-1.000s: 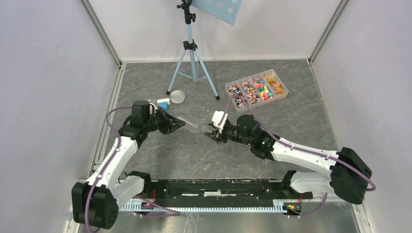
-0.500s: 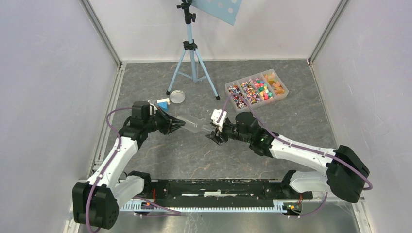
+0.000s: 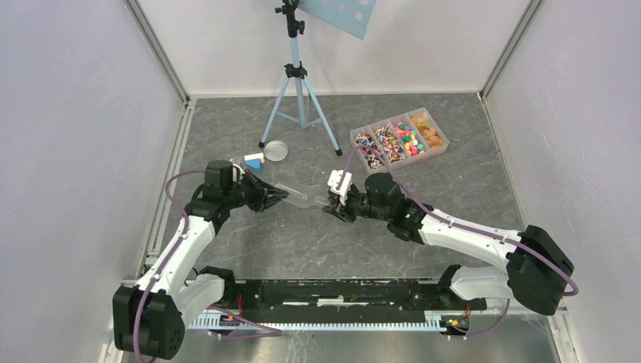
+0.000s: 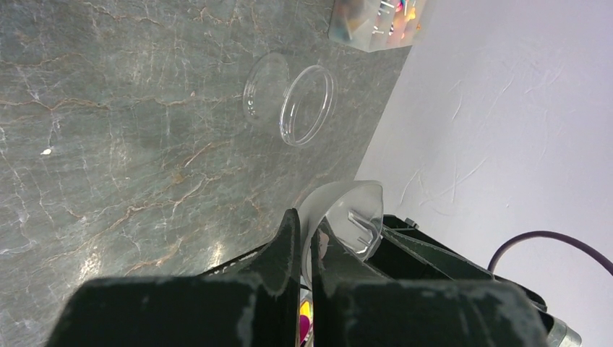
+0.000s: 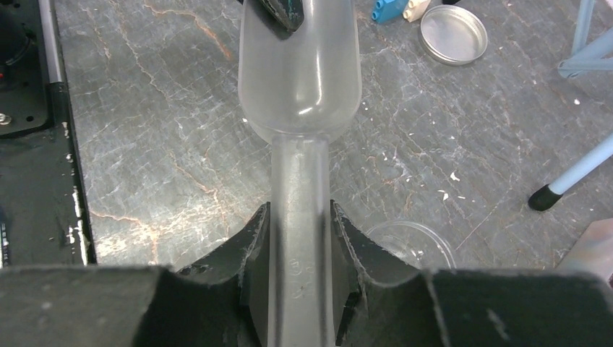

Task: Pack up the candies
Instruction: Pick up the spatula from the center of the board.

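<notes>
A clear plastic scoop (image 3: 298, 193) hangs above the table between both arms. My left gripper (image 3: 281, 194) is shut on the rim of its bowl (image 4: 354, 210), the thin wall pinched between the fingers (image 4: 289, 238). My right gripper (image 3: 330, 206) is shut on the scoop's handle (image 5: 300, 217), with the empty bowl (image 5: 300, 72) pointing away from it. The candies (image 3: 399, 141) lie sorted in a clear compartment box (image 3: 438, 144) at the back right, whose corner shows in the left wrist view (image 4: 376, 22).
A small clear round cup (image 4: 307, 105) lies on the table below the scoop (image 5: 408, 242). A metal lid (image 3: 274, 150) and a blue-and-white block (image 3: 254, 161) sit behind the left arm. A blue tripod (image 3: 298, 91) stands at the back.
My right gripper moved a little left and closed its jaws on the scoop's handle. The left gripper kept its hold on the bowl rim.
</notes>
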`<state>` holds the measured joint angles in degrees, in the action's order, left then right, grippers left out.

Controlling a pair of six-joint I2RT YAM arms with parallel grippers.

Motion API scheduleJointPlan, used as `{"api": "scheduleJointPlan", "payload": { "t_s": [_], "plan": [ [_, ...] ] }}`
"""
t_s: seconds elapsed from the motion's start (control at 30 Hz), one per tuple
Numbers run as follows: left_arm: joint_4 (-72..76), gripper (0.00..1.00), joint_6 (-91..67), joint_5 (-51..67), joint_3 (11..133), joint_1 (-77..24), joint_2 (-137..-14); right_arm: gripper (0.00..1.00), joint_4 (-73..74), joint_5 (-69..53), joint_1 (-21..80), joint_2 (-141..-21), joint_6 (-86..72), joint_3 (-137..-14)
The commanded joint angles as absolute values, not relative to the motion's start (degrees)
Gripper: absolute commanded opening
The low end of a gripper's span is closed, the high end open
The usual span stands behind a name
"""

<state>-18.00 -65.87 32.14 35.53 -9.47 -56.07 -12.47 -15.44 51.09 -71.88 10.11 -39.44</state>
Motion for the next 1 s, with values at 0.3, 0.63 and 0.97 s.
{"api": "scheduleJointPlan", "payload": {
  "t_s": [0.3,0.63,0.97],
  "plan": [
    [-9.9,0.02,-73.4,36.7,33.8,-9.3,-52.3,0.12,-8.1,-18.6,50.6,-64.4,5.8,-42.0],
    [-9.3,0.02,-75.1,37.2,34.1,-9.1,-51.8,0.35,-5.8,-18.6,50.0,-62.5,8.5,-40.8],
    [-8.8,0.02,-76.8,38.4,33.7,-8.5,-51.1,0.58,-9.3,-18.3,49.1,-59.5,9.0,-36.8]
  ]
}}
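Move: Between the two grippers hangs the clear spatula: its middle is about 6 cm right of the left hand, which pinches the scoop end, and about 5 cm left and 1 cm ahead of the right hand on the handle, roughly level with both. From the right hand, the clear dish lies some 6 cm ahead, 2 cm right and 15 cm down; the candy box is some 23 cm ahead, 19 cm right and 14 cm down. Lifting the spatula together, both hands rise about 2.5 cm, the left keeping its pinch on the scoop and rolling slightly so its right side comes up. The right, still gripping the handle, draws a little right and back, then opens its fingers and eases farther up and to the right, about 3.5 cm up and 2.5 cm right in all, with the handle still between the spread fingertips. ##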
